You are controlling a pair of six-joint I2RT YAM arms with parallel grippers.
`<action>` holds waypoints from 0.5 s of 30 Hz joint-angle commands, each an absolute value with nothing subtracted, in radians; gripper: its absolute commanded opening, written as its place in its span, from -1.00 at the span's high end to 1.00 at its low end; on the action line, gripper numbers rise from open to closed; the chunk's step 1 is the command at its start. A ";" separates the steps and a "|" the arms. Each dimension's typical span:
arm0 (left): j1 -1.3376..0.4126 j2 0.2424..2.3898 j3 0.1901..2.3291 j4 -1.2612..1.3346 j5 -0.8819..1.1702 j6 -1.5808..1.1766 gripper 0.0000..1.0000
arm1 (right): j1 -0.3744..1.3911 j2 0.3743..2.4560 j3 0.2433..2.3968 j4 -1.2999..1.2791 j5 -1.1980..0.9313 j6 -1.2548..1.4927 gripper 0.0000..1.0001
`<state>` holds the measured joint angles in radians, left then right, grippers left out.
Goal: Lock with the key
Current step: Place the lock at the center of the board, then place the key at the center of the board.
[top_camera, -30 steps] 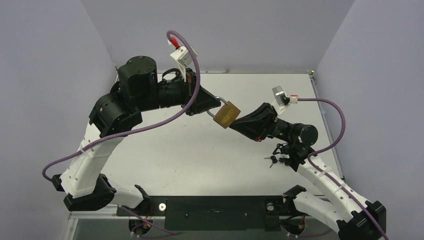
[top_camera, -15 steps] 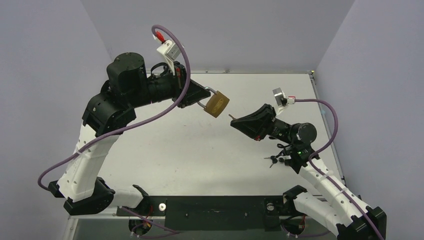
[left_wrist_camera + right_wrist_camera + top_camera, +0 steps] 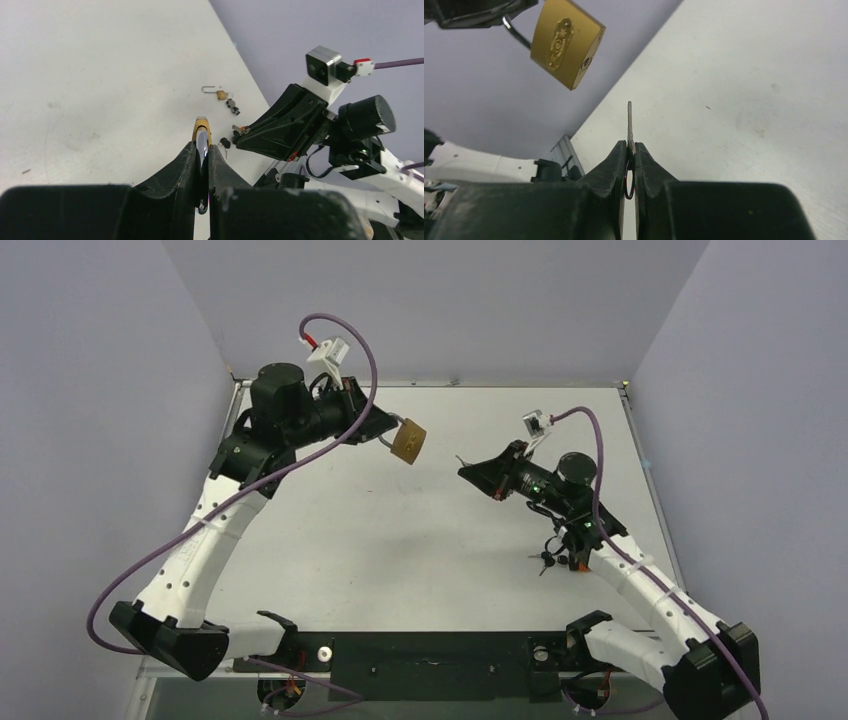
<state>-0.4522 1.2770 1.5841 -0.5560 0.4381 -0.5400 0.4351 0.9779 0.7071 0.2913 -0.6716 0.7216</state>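
A brass padlock (image 3: 408, 441) hangs in the air over the far middle of the table. My left gripper (image 3: 386, 436) is shut on its steel shackle (image 3: 202, 146), and the brass body (image 3: 201, 123) sticks out past the fingertips. In the right wrist view the padlock (image 3: 566, 42) shows at upper left, its keyhole end facing down and right. My right gripper (image 3: 468, 471) is shut on a flat metal key (image 3: 629, 122) whose blade points towards the padlock, with a clear gap between them. A thin ring hangs between the right fingers.
A small open padlock (image 3: 218, 93) with black-headed keys (image 3: 232, 105) lies on the white table (image 3: 400, 550) near the right arm. More keys (image 3: 547, 560) lie beside the right arm's elbow. Purple walls close in the left, far and right sides.
The left arm has drawn the padlock back to the left and farther away, off the key. The right gripper has moved lower and now stands apart from the padlock.
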 commanded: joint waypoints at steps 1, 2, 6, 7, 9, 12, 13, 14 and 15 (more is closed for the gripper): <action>-0.400 1.245 1.446 -0.233 0.406 -0.674 1.00 | 0.439 1.116 0.812 0.120 -0.500 0.645 1.00; -0.387 1.261 1.393 -0.185 0.407 -0.688 1.00 | 0.442 1.143 0.848 0.083 -0.464 0.637 1.00; -0.372 1.320 1.268 -0.067 0.421 -0.763 1.00 | 0.482 1.316 0.945 -0.010 -0.367 0.610 1.00; -0.371 1.342 1.251 -0.055 0.415 -0.766 1.00 | 0.489 1.369 0.968 -0.024 -0.336 0.608 1.00; -0.366 1.380 1.186 -0.024 0.411 -0.773 1.00 | 0.511 1.444 0.999 -0.044 -0.303 0.606 1.00; -0.358 1.444 1.122 0.079 0.413 -0.806 1.00 | 0.534 1.539 1.039 -0.052 -0.275 0.612 1.00; -0.354 1.479 1.094 0.099 0.415 -0.813 1.00 | 0.535 1.582 1.062 -0.060 -0.261 0.616 1.00; -0.352 1.498 1.083 0.138 0.415 -0.826 1.00 | 0.538 1.625 1.075 -0.069 -0.255 0.616 1.00; -0.348 1.533 1.058 0.158 0.415 -0.834 1.00 | 0.538 1.644 1.099 -0.082 -0.248 0.615 1.00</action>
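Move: My left hand holds the lock by its shackle, the body some 4 cm to the right of my fingers and 4 below. The board's centre, where it is bound, lies about 13 cm ahead, 5 to the right and 40 down; the key in my right fingers is about 4 cm back, 10 right and 11 lower. From my right hand, that centre is some 18 cm ahead, 7 left and 30 down. I bring the lock down fast towards the board's centre, my left hand sinking about 20 cm and easing some 7 forward, its fingers tipping further down and swinging slightly counter-clockwise, grip kept. My right hand keeps the key and travels along with it, down about 15 cm and 10 forward with a little left, fingers drooping towards the table. ##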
